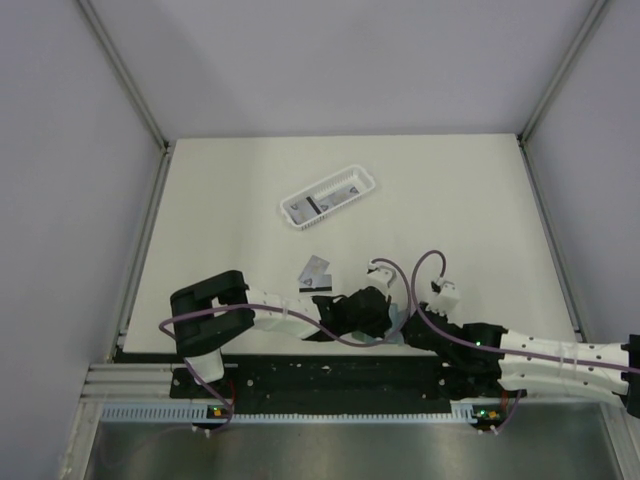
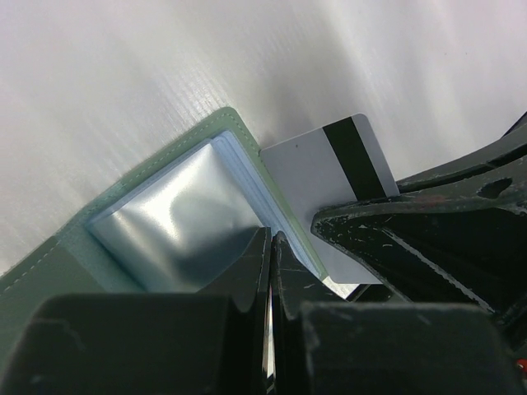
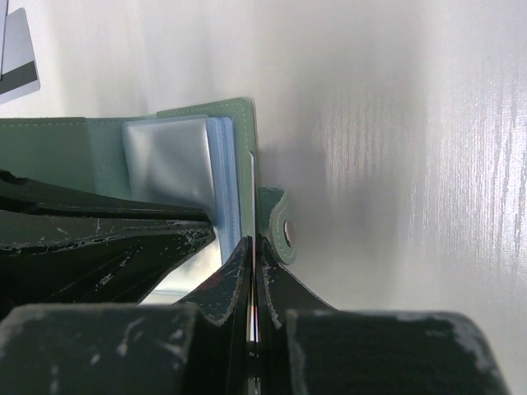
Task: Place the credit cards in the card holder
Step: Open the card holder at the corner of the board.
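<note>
The sage-green card holder point(image 2: 49, 263) lies open on the white table, its clear sleeves point(image 2: 177, 218) facing up. My left gripper point(image 2: 272, 237) is shut on a thin sleeve of the holder. My right gripper point(image 3: 252, 240) is shut on a light-grey credit card point(image 2: 317, 164) with a black stripe. That card stands edge-on point(image 3: 251, 185) against the sleeve stack, beside the holder's snap tab point(image 3: 282, 226). In the top view both grippers meet over the mostly hidden holder point(image 1: 393, 328). Two more credit cards lie loose on the table just beyond them, to the left.
A white slotted basket point(image 1: 288, 210) with cards in it sits further back, near the table's middle. The loose cards show at the right wrist view's top left. The left arm's fingers point(image 3: 99, 230) crowd the holder's left side.
</note>
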Motion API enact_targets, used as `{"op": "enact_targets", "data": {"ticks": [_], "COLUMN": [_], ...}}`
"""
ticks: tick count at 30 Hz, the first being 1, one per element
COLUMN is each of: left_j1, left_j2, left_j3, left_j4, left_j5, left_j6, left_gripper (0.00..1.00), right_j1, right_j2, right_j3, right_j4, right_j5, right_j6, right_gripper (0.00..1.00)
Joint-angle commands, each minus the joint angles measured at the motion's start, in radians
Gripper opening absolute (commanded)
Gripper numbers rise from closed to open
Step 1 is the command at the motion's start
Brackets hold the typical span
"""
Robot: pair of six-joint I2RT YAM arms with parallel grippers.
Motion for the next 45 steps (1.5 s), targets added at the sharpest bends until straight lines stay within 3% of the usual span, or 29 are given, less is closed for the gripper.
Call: {"op": "enact_targets", "data": {"ticks": [1, 9, 23, 34, 39, 45], "left_j1": [0.01, 0.013, 0.013, 0.014, 0.014, 0.014], "left_j2": [-0.03, -0.018, -0.136, -0.219, -0.208, -0.186], "left_j3": [-0.036, -0.079, -0.264, -0.324, -0.332, -0.33], "left_j4": [-0.025, -0.057, -0.039, -0.034, -0.019, 0.006], "left_j5": [-0.009, -0.006, -0.053, -0.088, -0.082, -0.07], "left_j6": [0.007, -0.001, -0.079, -0.105, -0.114, -0.119], "left_gripper": [0.0, 0.0, 0.0, 0.0, 0.0, 0.0], "right_j1": [0.005, 0.006, 0.006, 0.005, 0.005, 0.005], "right_j2": [0.029, 0.038, 0.05, 0.053, -0.011, -0.195], "right_j3": [-0.013, -0.013, -0.016, -0.007, 0.019, 0.08], "right_j4": [-0.03, -0.03, -0.03, -0.041, -0.061, -0.071], "right_j5": [-0.025, -0.024, -0.027, -0.021, -0.004, 0.016], "right_j6": [0.004, 0.01, 0.021, 0.013, -0.039, -0.198], "right_gripper": [0.0, 0.0, 0.0, 0.0, 0.0, 0.0]}}
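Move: The card holder lies open under the left fingertips. Its sleeve stack is centred some 3 cm to their left and 1 cm ahead, just below; the fingertips are near its right side. The card in the right gripper stands about 3 cm to the right and 1 cm ahead, 2 cm higher, while the loose cards lie roughly 18 cm left and 14 cm ahead. From the right hand the sleeve stack is about 6 cm left and 1 cm ahead. Keep the left gripper shut with its tips on the clear top sleeve and drag left about 6.5 cm across the stack towards the holder's spine, staying low and easing to a stop, with only a slight counter-clockwise turn. Hold the right gripper nearly still beside the holder's right edge, still pinching the card, then begin raising it, about 1 cm, at the end. ##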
